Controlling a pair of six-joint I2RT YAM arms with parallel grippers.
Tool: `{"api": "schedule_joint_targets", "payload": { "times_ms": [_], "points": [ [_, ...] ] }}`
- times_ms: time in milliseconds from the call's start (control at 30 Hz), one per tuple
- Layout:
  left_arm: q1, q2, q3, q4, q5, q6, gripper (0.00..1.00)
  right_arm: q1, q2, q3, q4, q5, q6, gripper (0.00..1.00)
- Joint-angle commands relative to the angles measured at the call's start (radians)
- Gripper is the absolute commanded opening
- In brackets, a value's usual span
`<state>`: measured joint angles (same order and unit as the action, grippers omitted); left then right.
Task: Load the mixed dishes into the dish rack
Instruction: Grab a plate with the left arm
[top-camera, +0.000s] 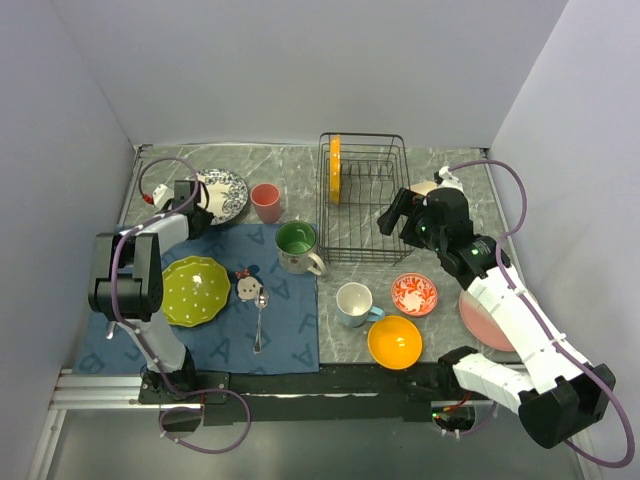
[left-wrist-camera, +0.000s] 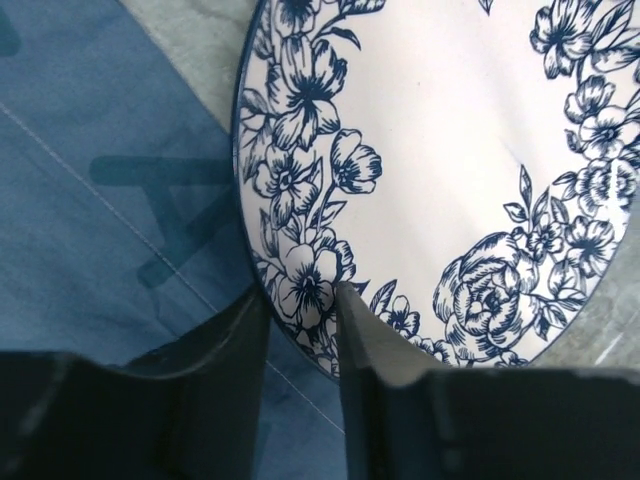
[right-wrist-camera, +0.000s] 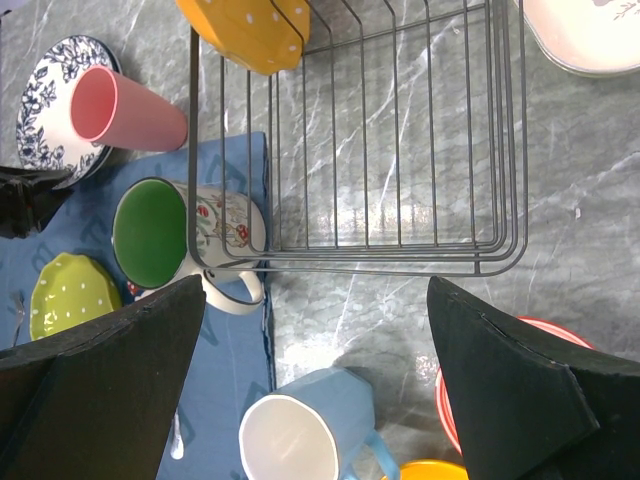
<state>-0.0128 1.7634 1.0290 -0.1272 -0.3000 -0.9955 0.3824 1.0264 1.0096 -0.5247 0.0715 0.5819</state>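
Observation:
A white plate with blue flowers lies at the back left, only its near rim at the blue mat's edge. My left gripper straddles its near rim, one finger on the plate's face and one outside it, with a narrow gap still showing between them. The black wire dish rack holds an orange plate upright. My right gripper hangs wide open and empty over the rack's right edge, behind the light-blue mug.
On the blue mat are a lime-green plate, a green-lined mug and a spoon. A pink cup stands behind it. A red-patterned dish, orange bowl and pink plate lie near right.

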Motion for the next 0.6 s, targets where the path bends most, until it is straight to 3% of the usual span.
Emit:
{"api": "schedule_joint_targets", "payload": {
  "times_ms": [0, 233, 567],
  "points": [
    [0.005, -0.059, -0.050, -0.002, -0.014, -0.025, 0.29, -0.008, -0.011, 0.006, 0.035, 0.014, 0.006, 0.99],
    [0.005, -0.068, -0.055, -0.009, -0.004, -0.023, 0.02, -0.008, -0.008, 0.006, 0.037, 0.007, 0.007, 0.99],
    [0.005, -0.110, -0.021, -0.052, -0.037, -0.009, 0.01, -0.008, -0.008, 0.009, 0.043, 0.004, 0.006, 0.99]
  ]
}}
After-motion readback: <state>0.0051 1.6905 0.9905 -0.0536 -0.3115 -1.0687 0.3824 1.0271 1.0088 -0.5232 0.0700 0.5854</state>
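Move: The left hand's half-open fingers straddle the near-left rim of the floral plate, whose middle lies about 8 cm ahead, 4 cm right and roughly 1 cm below. The pink cup stands some 16 cm right and 4 cm ahead, the green mug about 24 cm right and 8 cm back; the green plate lies roughly 20 cm straight back. From the right hand the floral plate is about 45 cm left, 20 cm ahead and 20 cm lower. The left hand shuts its fingers on the floral plate's rim, rising about 3 cm and tipping up some 8 degrees. ##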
